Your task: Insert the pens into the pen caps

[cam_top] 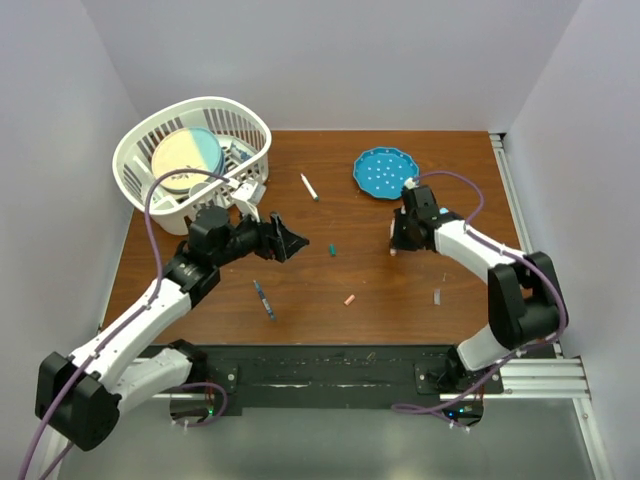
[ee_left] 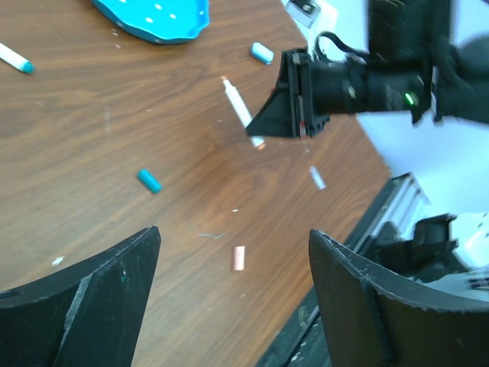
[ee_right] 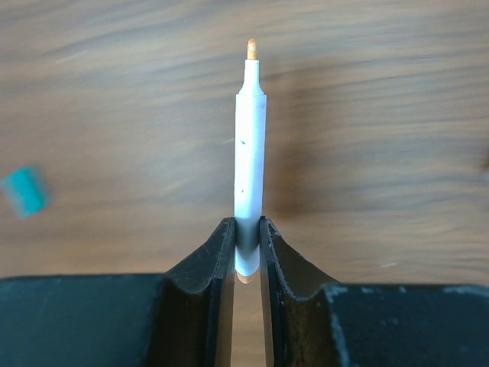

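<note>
My right gripper point(ee_right: 246, 245) is shut on the back end of a white pen point(ee_right: 250, 153) with an orange tip, held low over the wooden table and pointing away from the jaws. In the top view this gripper point(cam_top: 396, 244) is just below the blue plate. My left gripper point(ee_left: 233, 235) is open and holds nothing; it hovers left of centre point(cam_top: 298, 241). A salmon pen cap point(ee_left: 239, 258) lies on the table beyond its jaws. A teal cap point(cam_top: 332, 248) lies between the arms. A grey cap point(cam_top: 437, 296) and a light blue cap point(ee_left: 262, 52) lie near the right arm.
A white pen point(cam_top: 310, 187) lies at the back centre and a dark blue pen point(cam_top: 264, 299) at the front left. A blue plate point(cam_top: 385, 172) sits at the back right. A white basket point(cam_top: 140, 150) holding a round plate stands at the back left. The black mounting rail point(cam_top: 330, 370) runs along the near edge.
</note>
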`<state>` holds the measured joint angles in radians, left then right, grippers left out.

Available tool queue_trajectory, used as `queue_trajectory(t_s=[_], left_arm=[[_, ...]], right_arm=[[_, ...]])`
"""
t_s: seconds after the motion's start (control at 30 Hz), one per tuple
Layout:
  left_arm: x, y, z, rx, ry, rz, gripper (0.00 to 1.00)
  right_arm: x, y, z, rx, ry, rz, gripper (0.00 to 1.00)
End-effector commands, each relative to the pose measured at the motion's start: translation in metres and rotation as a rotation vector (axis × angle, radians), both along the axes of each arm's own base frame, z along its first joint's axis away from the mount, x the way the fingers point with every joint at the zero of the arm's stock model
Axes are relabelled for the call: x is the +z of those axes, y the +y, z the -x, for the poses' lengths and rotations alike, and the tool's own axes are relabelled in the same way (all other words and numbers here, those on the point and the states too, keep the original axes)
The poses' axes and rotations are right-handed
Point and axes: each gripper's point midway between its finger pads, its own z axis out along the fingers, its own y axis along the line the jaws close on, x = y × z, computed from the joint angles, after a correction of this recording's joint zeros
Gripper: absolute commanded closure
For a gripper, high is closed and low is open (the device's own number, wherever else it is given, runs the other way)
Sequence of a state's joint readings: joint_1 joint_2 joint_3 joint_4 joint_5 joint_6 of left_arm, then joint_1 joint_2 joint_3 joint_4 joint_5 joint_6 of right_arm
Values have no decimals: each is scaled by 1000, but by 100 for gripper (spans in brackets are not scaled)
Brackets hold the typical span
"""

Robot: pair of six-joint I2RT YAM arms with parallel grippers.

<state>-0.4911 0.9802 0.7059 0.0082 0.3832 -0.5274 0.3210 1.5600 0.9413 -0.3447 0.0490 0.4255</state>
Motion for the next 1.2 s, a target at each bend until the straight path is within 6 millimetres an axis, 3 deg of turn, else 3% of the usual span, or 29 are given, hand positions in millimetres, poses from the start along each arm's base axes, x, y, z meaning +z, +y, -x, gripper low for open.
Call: queue_trajectory(t_s=[0.0,0.13,0.17,0.23,0.53,0.8,0.97,1.0,1.03,1.1,1.17], left_arm=[[24,-20,-9,-25,17,175,18],[26,-34,-22,-52,47,219,23],[18,-37,-27,-49,70,215,24],[25,-43,-31,-63,63,245,25],[41,-64,-35,-144,-3,317,26],[27,-81,-31,-186,13,308,37],[29,-90,-22,-229,9,319,61],[29,-90,-20,-234,9,322,76],[30,-92,-17,-246,11,329,85],[31,-91,-11,-268,12,350,100],[30,-91,-2,-303,12,351,100]], right_arm=[[58,66,11,154,-188,-176,92],[103,102,29,218,-319,-310,93],[108,106,34,217,-332,-338,93],[132,120,43,249,-398,-406,93],[169,155,71,322,-468,-573,93],[188,174,80,359,-501,-632,94],[192,180,83,363,-514,-653,94],[193,181,83,364,-517,-658,93],[192,181,84,366,-515,-661,92],[193,182,87,377,-505,-665,83],[193,179,90,385,-488,-644,74]])
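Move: The white pen, already pinched near its rear end by my right fingers, lies about 13 cm ahead of my open left hand, 26 cm to its right and 17 cm below. From my right hand, the left gripper is roughly 10 cm back, 26 cm left and 19 cm up. The teal cap lies level with my right hand and 18 cm left, the pink cap 15 cm back and 14 cm left, both 4 cm below it; the blue plate is 25 cm ahead and 1 cm left. I carry the white pen with my right hand some 18 cm left, almost as far up and about 9 cm back to my left gripper, tilting the fingers up and swinging them leftward. My left hand comes about 9 cm right to meet it, dipping and recovering on the way, then closes on the pen's body just above my right fingers, which stay on it. ##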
